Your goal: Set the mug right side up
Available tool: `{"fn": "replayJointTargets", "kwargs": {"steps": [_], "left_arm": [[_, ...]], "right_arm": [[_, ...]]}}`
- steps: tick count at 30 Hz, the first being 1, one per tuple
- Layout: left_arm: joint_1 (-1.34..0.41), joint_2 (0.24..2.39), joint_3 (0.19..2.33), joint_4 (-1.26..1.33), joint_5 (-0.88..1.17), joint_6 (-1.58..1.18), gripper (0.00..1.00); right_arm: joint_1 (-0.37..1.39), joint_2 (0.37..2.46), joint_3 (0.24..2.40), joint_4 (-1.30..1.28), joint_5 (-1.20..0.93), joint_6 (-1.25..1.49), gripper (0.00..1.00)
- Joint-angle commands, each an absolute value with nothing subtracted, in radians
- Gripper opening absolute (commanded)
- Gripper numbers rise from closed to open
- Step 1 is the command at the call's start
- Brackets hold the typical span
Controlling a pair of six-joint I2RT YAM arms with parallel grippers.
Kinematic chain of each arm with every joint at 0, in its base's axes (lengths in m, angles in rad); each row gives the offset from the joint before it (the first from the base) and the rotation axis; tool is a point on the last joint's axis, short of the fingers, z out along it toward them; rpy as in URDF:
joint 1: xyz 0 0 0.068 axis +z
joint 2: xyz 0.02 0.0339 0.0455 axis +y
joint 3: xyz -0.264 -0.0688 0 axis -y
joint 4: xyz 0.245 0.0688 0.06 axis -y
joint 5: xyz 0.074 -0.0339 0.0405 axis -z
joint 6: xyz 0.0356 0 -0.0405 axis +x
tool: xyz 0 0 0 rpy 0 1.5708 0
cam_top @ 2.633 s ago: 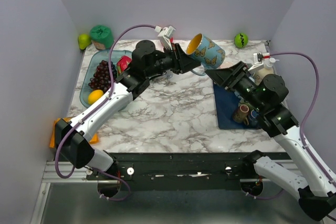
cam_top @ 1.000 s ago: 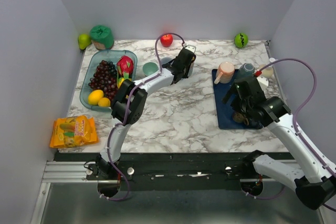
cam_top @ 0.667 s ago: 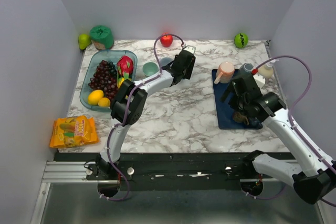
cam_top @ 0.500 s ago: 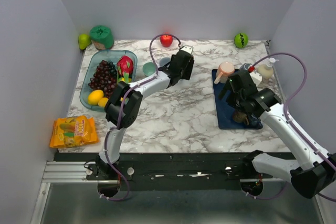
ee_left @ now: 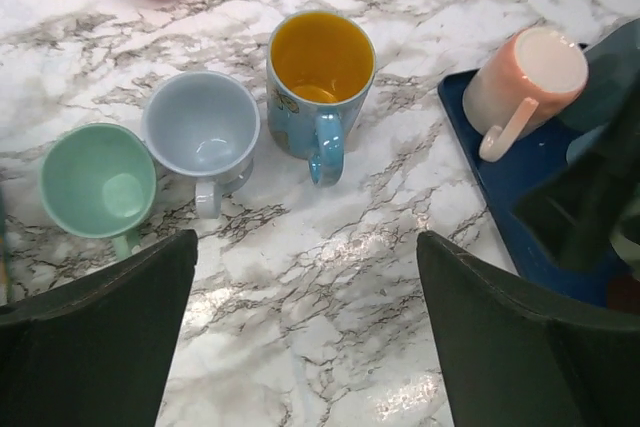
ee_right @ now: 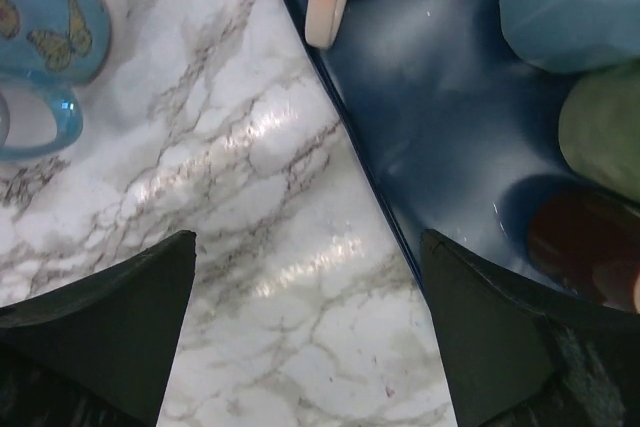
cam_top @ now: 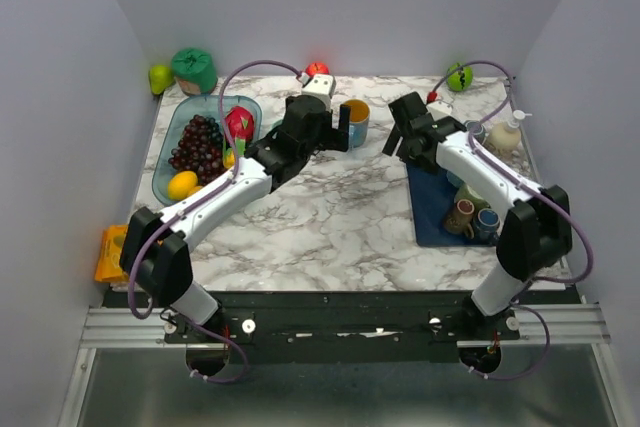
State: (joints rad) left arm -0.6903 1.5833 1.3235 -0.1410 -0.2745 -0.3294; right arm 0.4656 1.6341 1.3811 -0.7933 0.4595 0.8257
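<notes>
The blue butterfly mug (ee_left: 318,72) with a yellow inside stands upright on the marble table, handle toward the camera; it also shows in the top view as the mug (cam_top: 356,119) and at the right wrist view's left edge as the mug (ee_right: 45,27). My left gripper (ee_left: 305,347) hangs open above and short of it, holding nothing; from above the left gripper (cam_top: 338,131) sits just left of the mug. My right gripper (ee_right: 305,337) is open and empty over the tray's left edge, and the right gripper (cam_top: 398,133) lies right of the mug.
A grey mug (ee_left: 200,132) and a green mug (ee_left: 98,182) stand upright left of the blue one. A pink mug (ee_left: 525,72) sits upside down on the blue tray (cam_top: 430,209) with other mugs. Apple (cam_top: 317,69), fruit bowl (cam_top: 165,172), soap bottle (cam_top: 507,132).
My left gripper opened, let go of the blue mug and drew back from it. The right arm swung left toward the tray's left edge.
</notes>
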Motion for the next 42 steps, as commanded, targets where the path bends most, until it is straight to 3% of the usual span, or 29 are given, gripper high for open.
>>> {"fn": "replayJointTargets", "kwargs": {"steps": [1,8,14,21,35,40,42], "left_arm": [[-0.683,1.450,1.275,-0.224,-0.282,-0.319,0.99],[-0.629,1.283,1.186,-0.261,-0.172,-0.334,0.99],[-0.580,1.218,1.161,-0.258,-0.077,-0.354,0.99],[-0.549,1.232,1.173,-0.264,-0.060,-0.359,0.99],[-0.508,1.230,1.154,-0.262,-0.031,-0.374,0.99],[-0.503,1.229,1.151,-0.261,-0.025,-0.376,0.99],[-0.503,1.229,1.150,-0.259,-0.021,-0.377,0.99]], "right_arm": [[0.428,1.799,1.514,-0.773,0.547,0.802,0.95],[0.364,1.971,1.634,-0.776,0.578,0.801,0.90],[0.298,2.040,1.684,-0.733,0.555,0.721,0.80],[0.282,2.089,1.721,-0.703,0.506,0.660,0.56],[0.276,2.123,1.735,-0.715,0.512,0.650,0.24],[0.273,2.137,1.746,-0.730,0.500,0.643,0.00],[0.273,2.132,1.741,-0.733,0.497,0.643,0.01]]}}
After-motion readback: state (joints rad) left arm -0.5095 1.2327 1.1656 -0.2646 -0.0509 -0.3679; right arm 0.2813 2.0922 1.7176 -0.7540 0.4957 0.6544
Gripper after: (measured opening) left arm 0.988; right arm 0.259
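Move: The pink mug, bottom up in the blue tray, stands about 14 cm ahead of the right hand, 9 cm to its right and 8 cm below, its handle pointing back and a little left. The grey-blue mug is some 12 cm right of the pink one; the light-blue mug is 11 cm right of it and 7 cm nearer. The upright butterfly mug is about 22 cm left of the pink one, 1 cm farther out. From the left hand the pink mug lies roughly 12 cm ahead, 28 cm right and 15 cm below. The pink mug's handle is what the right hand goes for: it reaches forward about 10 cm while sinking 7 cm and easing right, the wrist tilting slightly, then stays there as the wide-open fingers close and pinch the handle. The empty left hand draws off leftward, back and up, about 10 cm, away from the butterfly mug, fingers still open. ##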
